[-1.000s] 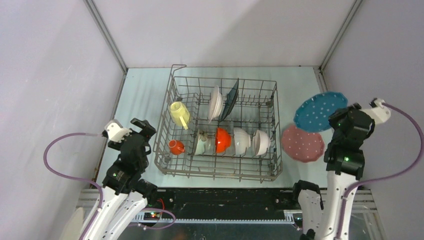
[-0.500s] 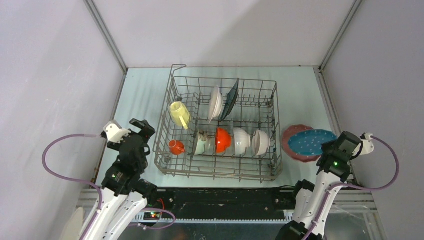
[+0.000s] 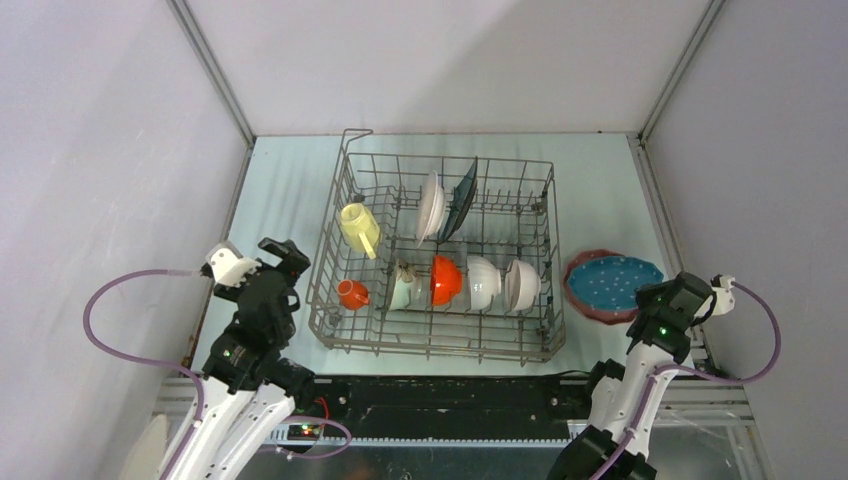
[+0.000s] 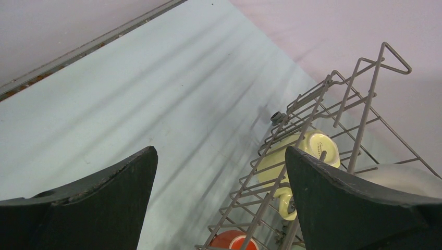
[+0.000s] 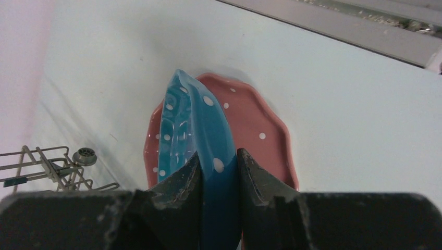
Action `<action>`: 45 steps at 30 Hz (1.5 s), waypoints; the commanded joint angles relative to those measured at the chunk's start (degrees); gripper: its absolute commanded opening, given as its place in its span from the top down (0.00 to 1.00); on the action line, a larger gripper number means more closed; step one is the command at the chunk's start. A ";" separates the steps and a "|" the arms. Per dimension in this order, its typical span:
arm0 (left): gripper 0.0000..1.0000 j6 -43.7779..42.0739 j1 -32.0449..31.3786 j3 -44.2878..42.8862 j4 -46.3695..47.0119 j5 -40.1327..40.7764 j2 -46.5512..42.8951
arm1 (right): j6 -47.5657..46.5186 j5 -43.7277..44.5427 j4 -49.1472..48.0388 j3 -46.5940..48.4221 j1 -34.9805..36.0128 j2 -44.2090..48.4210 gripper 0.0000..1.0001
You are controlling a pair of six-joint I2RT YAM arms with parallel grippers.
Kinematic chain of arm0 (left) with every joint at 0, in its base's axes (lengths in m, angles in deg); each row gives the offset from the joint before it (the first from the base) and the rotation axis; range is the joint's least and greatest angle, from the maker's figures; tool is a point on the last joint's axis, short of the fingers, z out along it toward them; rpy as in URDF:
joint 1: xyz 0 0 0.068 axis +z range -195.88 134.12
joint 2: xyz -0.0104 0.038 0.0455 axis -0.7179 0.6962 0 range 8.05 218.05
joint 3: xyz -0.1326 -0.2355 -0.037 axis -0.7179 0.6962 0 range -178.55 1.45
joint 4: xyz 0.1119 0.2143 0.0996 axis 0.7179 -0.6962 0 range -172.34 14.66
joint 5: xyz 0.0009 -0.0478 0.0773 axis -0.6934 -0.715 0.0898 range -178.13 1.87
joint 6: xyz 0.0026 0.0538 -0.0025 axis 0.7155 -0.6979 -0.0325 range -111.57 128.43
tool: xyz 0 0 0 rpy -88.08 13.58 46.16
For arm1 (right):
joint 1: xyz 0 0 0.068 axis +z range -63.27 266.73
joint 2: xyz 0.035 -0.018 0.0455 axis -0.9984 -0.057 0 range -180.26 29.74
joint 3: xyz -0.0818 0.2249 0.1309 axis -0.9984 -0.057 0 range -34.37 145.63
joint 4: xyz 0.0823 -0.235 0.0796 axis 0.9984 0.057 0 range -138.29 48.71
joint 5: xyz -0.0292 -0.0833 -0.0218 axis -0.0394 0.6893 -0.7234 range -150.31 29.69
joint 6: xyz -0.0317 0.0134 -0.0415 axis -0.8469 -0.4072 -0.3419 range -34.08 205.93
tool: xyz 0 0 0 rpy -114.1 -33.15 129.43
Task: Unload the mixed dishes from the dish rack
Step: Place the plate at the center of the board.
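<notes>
The grey wire dish rack [image 3: 440, 350] stands mid-table. It holds a pale yellow cup [image 3: 358, 227], an orange mug [image 3: 351, 294], a pale green bowl [image 3: 404, 288], an orange bowl [image 3: 446, 280], two white bowls [image 3: 483, 282], a white plate [image 3: 431, 205] and a black plate [image 3: 462, 197]. To the rack's right, my right gripper [image 5: 219, 159] is shut on the near rim of the dotted blue plate [image 3: 613, 282]. That plate sits low over the pink plate [image 3: 578, 300] on the table. My left gripper [image 4: 219, 151] is open and empty, left of the rack by the cup [image 4: 307, 151].
Grey walls close in the table on the left, back and right. The rack's looped handle [image 4: 391, 60] rises at its far left corner. Bare table [image 3: 290, 190] lies left of the rack, and more lies behind the two plates.
The right arm has swung down and toward the near edge, bringing the blue plate from held up beside the pink plate to lying over it. The left arm has not moved.
</notes>
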 commanded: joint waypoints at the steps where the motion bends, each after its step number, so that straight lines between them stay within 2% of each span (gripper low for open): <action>1: 0.00 0.80 -0.21 -0.30 0.06 1.87 -0.64 | 2.69 -4.06 -10.38 -1.00 -0.27 -0.84 0.89; 4: 0.00 0.89 -0.21 -0.22 -0.02 1.93 -0.94 | 2.37 -4.91 -10.72 -1.65 -0.27 -1.57 0.78; 7: 0.00 0.93 -0.21 -0.25 -0.04 1.82 -0.93 | 1.95 -5.90 -10.60 -2.20 -0.27 -2.08 0.60; 10: 0.01 0.97 -0.21 -0.30 -0.16 1.75 -0.93 | 1.86 -5.95 -10.25 -2.53 -0.27 -2.61 0.48; 20: 0.02 1.15 -0.21 -0.34 -0.30 1.23 -0.75 | 1.04 -7.52 -9.64 -2.53 -0.26 -3.79 0.21; 26: 0.02 1.16 -0.21 -0.38 -0.25 0.72 -0.38 | 0.70 -4.94 -7.99 -2.15 -0.12 -2.78 0.06; 30: 0.02 1.06 -0.21 -0.63 -0.59 0.58 -0.32 | -0.66 -0.28 -5.07 -0.49 1.50 -1.32 0.01; 37: 0.02 1.24 -0.21 -0.65 -1.04 0.50 -1.25 | -3.01 9.16 0.04 3.06 4.98 -0.37 0.00; 41: 0.02 1.35 -0.21 -0.56 -1.30 0.83 -1.74 | -3.12 8.72 -0.43 3.51 6.22 -0.68 0.01; 45: 0.02 1.50 -0.21 -0.87 -1.82 0.80 -1.81 | -3.07 2.97 -2.65 3.42 6.91 -3.70 0.01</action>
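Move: The blue plate, still pinched by its near rim and tilted, has its middle about 5 cm ahead of the right hand, 3 cm left and 5 cm below; it is going onto the pink plate, centred some 4 cm ahead, 3 cm left and 9 cm down. The rack's right side is roughly 8 cm ahead and 13 cm left, and the nearest white bowl about 3 cm ahead and 21 cm left. From the left hand the pink plate lies some 60 cm right, 4 cm ahead. The blue plate's raised near rim is lowered by the right hand about 2 cm towards the pink plate, easing forward and left by 1 cm or so, while the fingers open wide and let go of it. Still open, the hand then draws back about a centimetre and lifts some 2.5 cm, clear of the plate. ##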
